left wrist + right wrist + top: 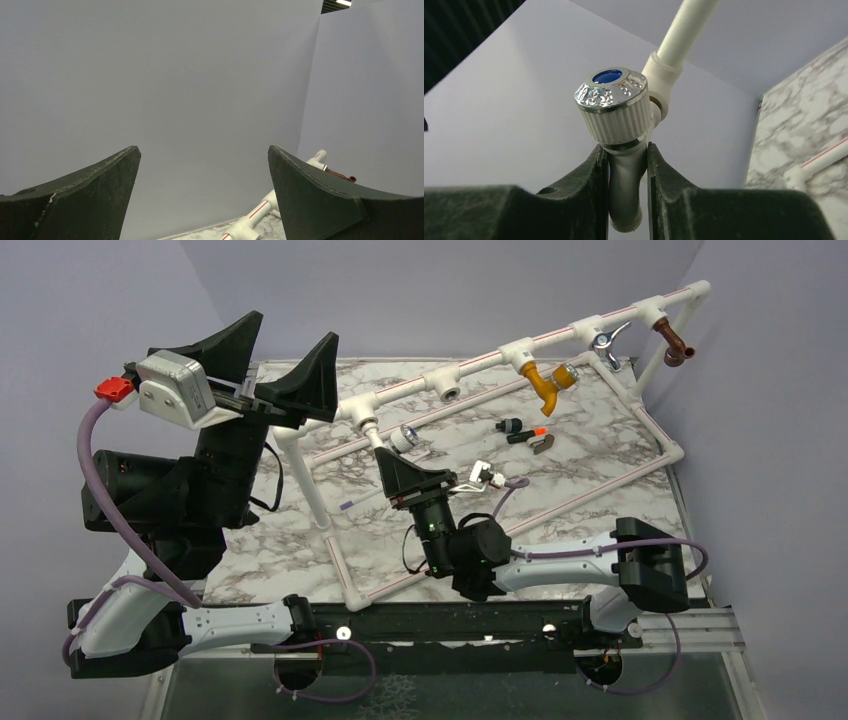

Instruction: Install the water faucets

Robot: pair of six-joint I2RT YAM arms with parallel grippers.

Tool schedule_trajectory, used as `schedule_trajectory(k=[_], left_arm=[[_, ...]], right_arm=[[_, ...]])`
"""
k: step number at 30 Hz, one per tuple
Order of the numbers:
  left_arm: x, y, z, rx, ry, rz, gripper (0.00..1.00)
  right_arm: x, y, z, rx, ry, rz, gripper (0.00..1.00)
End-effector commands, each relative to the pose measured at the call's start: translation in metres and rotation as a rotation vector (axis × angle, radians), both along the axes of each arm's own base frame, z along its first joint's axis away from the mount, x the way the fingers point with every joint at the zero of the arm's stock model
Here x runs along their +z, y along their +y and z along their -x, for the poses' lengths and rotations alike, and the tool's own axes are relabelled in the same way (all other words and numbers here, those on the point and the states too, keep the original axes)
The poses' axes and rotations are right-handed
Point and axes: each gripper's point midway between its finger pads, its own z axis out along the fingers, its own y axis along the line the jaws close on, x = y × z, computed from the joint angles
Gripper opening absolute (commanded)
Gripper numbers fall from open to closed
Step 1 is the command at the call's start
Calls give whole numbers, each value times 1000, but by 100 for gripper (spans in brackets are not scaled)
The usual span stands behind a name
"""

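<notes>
A white water faucet with a silvery knob (616, 107) has its spout pinched between the fingers of my right gripper (624, 155), which is shut on it. Its inlet end meets a tee socket (661, 75) of the white pipe frame. From above, the same faucet (403, 439) sits at the frame's left tee (361, 420), with the right gripper (393, 460) just below it. A yellow faucet (545, 388), a chrome-levered one (605, 339) and a brown one (675, 344) hang from the top pipe. A black-and-orange faucet (524, 432) lies on the table. My left gripper (290, 335) is raised at the left, open and empty.
The white pipe frame (560, 335) stands slanted across the marble table (600, 450). One tee socket (447, 391) between the white and yellow faucets is open. A small camera is mounted on the right wrist. In the left wrist view, the left gripper (204, 152) faces the grey wall above the pipe frame (255, 212).
</notes>
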Motion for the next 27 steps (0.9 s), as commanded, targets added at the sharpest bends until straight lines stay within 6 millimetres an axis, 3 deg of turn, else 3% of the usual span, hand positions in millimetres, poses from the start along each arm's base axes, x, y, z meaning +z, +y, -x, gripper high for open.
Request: schedule_trajectory(k=[1, 7, 15, 27], left_arm=[[7, 15, 5, 17, -4, 27, 99], [7, 14, 6, 9, -3, 26, 99], [6, 10, 5, 4, 2, 21, 99], [4, 5, 3, 11, 10, 6, 99]], right_arm=[[15, -26, -10, 62, 221, -381, 0], [3, -25, -10, 105, 375, -458, 1], [3, -26, -8, 121, 390, -466, 1], [10, -33, -7, 113, 355, -424, 58]])
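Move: The white faucet is already in the right fingers, its thread in the leftmost tee, which lies about 6 cm ahead of that hand, 4 cm to its left and 2 cm higher. The next, empty tee is some 10 cm ahead and 9 cm to the right, about as high; the yellow faucet is roughly 12 cm ahead and 25 cm right, near hand height. From the left hand the leftmost tee is about 8 cm ahead, 4 cm right and 23 cm below. The white faucet is screwed on around its thread by the right hand, which keeps its grip on the body and rolls about 30 degrees, clockwise looking from the hand into the tee, slowing to a stop and barely shifting place. Then the fingers open to roughly twice their gap and let go of the body, the hand easing about 1 cm to the right. ##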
